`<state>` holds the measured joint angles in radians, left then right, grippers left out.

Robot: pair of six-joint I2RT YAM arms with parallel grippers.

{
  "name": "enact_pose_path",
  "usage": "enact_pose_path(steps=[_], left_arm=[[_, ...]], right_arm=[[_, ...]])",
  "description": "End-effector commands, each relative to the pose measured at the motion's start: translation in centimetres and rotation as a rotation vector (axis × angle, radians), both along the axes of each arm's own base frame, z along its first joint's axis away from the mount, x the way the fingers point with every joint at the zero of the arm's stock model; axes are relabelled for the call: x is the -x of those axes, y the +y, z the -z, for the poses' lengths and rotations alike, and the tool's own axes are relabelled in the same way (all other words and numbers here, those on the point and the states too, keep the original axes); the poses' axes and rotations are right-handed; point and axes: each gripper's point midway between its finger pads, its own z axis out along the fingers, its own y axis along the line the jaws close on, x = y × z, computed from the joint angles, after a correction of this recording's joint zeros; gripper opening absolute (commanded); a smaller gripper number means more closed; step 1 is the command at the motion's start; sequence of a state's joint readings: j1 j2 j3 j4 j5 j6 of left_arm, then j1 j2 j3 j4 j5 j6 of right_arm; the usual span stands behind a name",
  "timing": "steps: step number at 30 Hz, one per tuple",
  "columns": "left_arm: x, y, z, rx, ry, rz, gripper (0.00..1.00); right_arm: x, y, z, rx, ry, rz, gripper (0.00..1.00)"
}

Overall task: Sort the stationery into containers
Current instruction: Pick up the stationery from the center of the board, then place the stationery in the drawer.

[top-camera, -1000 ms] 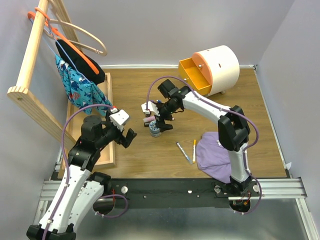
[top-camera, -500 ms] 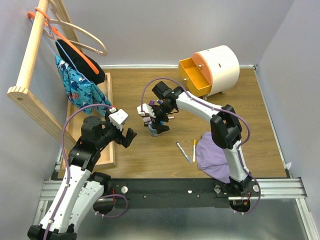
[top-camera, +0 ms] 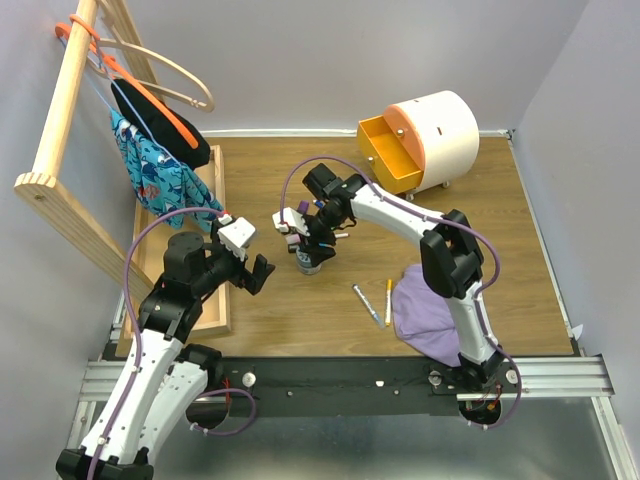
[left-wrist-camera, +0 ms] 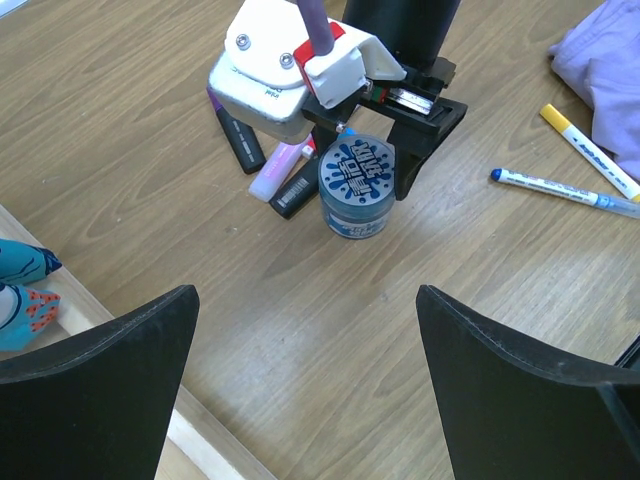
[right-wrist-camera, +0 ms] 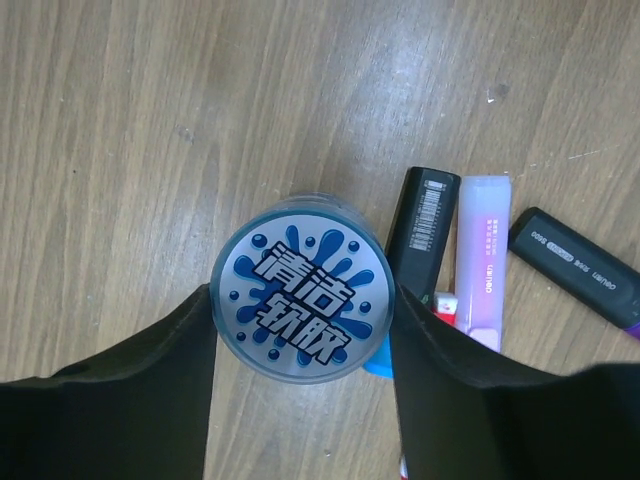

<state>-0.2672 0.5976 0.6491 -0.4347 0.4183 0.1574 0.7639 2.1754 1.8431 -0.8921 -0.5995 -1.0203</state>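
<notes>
A small round blue-patterned jar (right-wrist-camera: 301,300) (top-camera: 309,263) (left-wrist-camera: 356,187) stands upright on the wooden table. My right gripper (right-wrist-camera: 300,312) (top-camera: 312,254) reaches down over it, both fingers pressed against its sides. Just beside it lie a pink bar (right-wrist-camera: 482,270) (left-wrist-camera: 273,173) and two black markers (right-wrist-camera: 422,225) (right-wrist-camera: 575,265). A white-blue pen (top-camera: 368,305) and a yellow pen (top-camera: 388,300) lie nearer the front. The cream drawer unit (top-camera: 445,130) stands at the back right with an orange drawer (top-camera: 385,152) pulled open. My left gripper (top-camera: 255,274) (left-wrist-camera: 305,300) hovers open and empty to the jar's left.
A purple cloth (top-camera: 425,305) lies right of the pens. A long wooden tray (top-camera: 226,300) runs along the left side beneath a wooden clothes rack (top-camera: 70,120) with hangers and garments. A small blue thing shows behind the jar under the right finger.
My right gripper has shifted left and down over the jar, and its fingers have closed in against its sides. The left arm has stayed put.
</notes>
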Motion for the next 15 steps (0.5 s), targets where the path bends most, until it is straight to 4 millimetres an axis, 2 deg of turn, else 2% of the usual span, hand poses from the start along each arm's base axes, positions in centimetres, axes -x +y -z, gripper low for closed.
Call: enact_pose_path(steps=[1, 2, 3, 4, 5, 7, 9, 10, 11, 13, 14, 15], left_arm=[[-0.3, 0.3, -0.1, 0.008, -0.011, -0.019, 0.99], [-0.3, 0.2, -0.2, 0.007, -0.013, -0.015, 0.99], [-0.3, 0.2, -0.2, 0.006, -0.017, -0.011, 0.99], [-0.2, 0.0, -0.3, 0.005, -0.023, 0.003, 0.99], [-0.1, -0.3, -0.5, 0.012, -0.030, 0.027, 0.99], [-0.2, -0.7, -0.7, 0.019, -0.043, 0.049, 0.99], [-0.3, -1.3, -1.1, 0.021, -0.066, 0.096, 0.99], [-0.5, -1.5, -1.0, 0.008, -0.077, 0.113, 0.99], [-0.9, -1.7, -1.5, 0.011, -0.107, 0.128, 0.99], [-1.5, -2.1, -1.4, 0.009, -0.106, 0.145, 0.99], [-1.8, -2.3, -1.5, 0.003, -0.119, 0.156, 0.99], [-2.0, -2.6, -1.4, -0.003, -0.115, 0.166, 0.99]], right_arm=[[0.5, -0.2, -0.7, 0.026, -0.011, 0.021, 0.53], [0.2, -0.3, -2.6, -0.003, -0.054, 0.035, 0.53], [0.5, -0.8, -2.8, 0.005, -0.038, 0.073, 0.52], [0.3, -0.9, -3.9, -0.017, -0.039, 0.098, 0.52], [-0.2, -1.2, -6.5, -0.068, -0.060, 0.135, 0.52], [-0.5, -1.6, -9.2, -0.117, -0.038, 0.209, 0.51], [-1.6, -2.9, -11.8, -0.149, -0.039, 0.287, 0.51], [-2.5, -3.2, -13.4, -0.174, -0.056, 0.319, 0.51], [-3.8, -4.3, -14.3, -0.186, -0.063, 0.370, 0.51], [-5.6, -5.4, -16.5, -0.229, -0.047, 0.480, 0.50], [-7.9, -6.4, -18.6, -0.284, -0.082, 0.551, 0.50], [-8.9, -6.9, -19.6, -0.312, -0.064, 0.625, 0.49]])
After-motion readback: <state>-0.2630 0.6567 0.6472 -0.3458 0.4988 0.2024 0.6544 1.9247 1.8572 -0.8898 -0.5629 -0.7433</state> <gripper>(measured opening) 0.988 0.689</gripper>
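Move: The right hand already has its fingers round the jar. The open drawer of the round cabinet lies some 26 cm ahead of this hand, 20 cm to its right and a little higher. Just beyond the jar, about 5 cm ahead and 1 cm left, lies the blue-capped highlighter; the pink highlighter is 9 cm ahead, 1 cm left, the purple-capped marker 14 cm ahead, 3 cm left. From the left hand the drawer is roughly 35 cm ahead, 29 cm right. Still gripping the jar by its sides, the right hand lifts it off the board, almost straight up at first and by about 12 cm in all, gathering speed. Later in the rise it swings forward and to the right, towards the open drawer, a few centimetres each way, while the wrist turns some 20 degrees clockwise. ##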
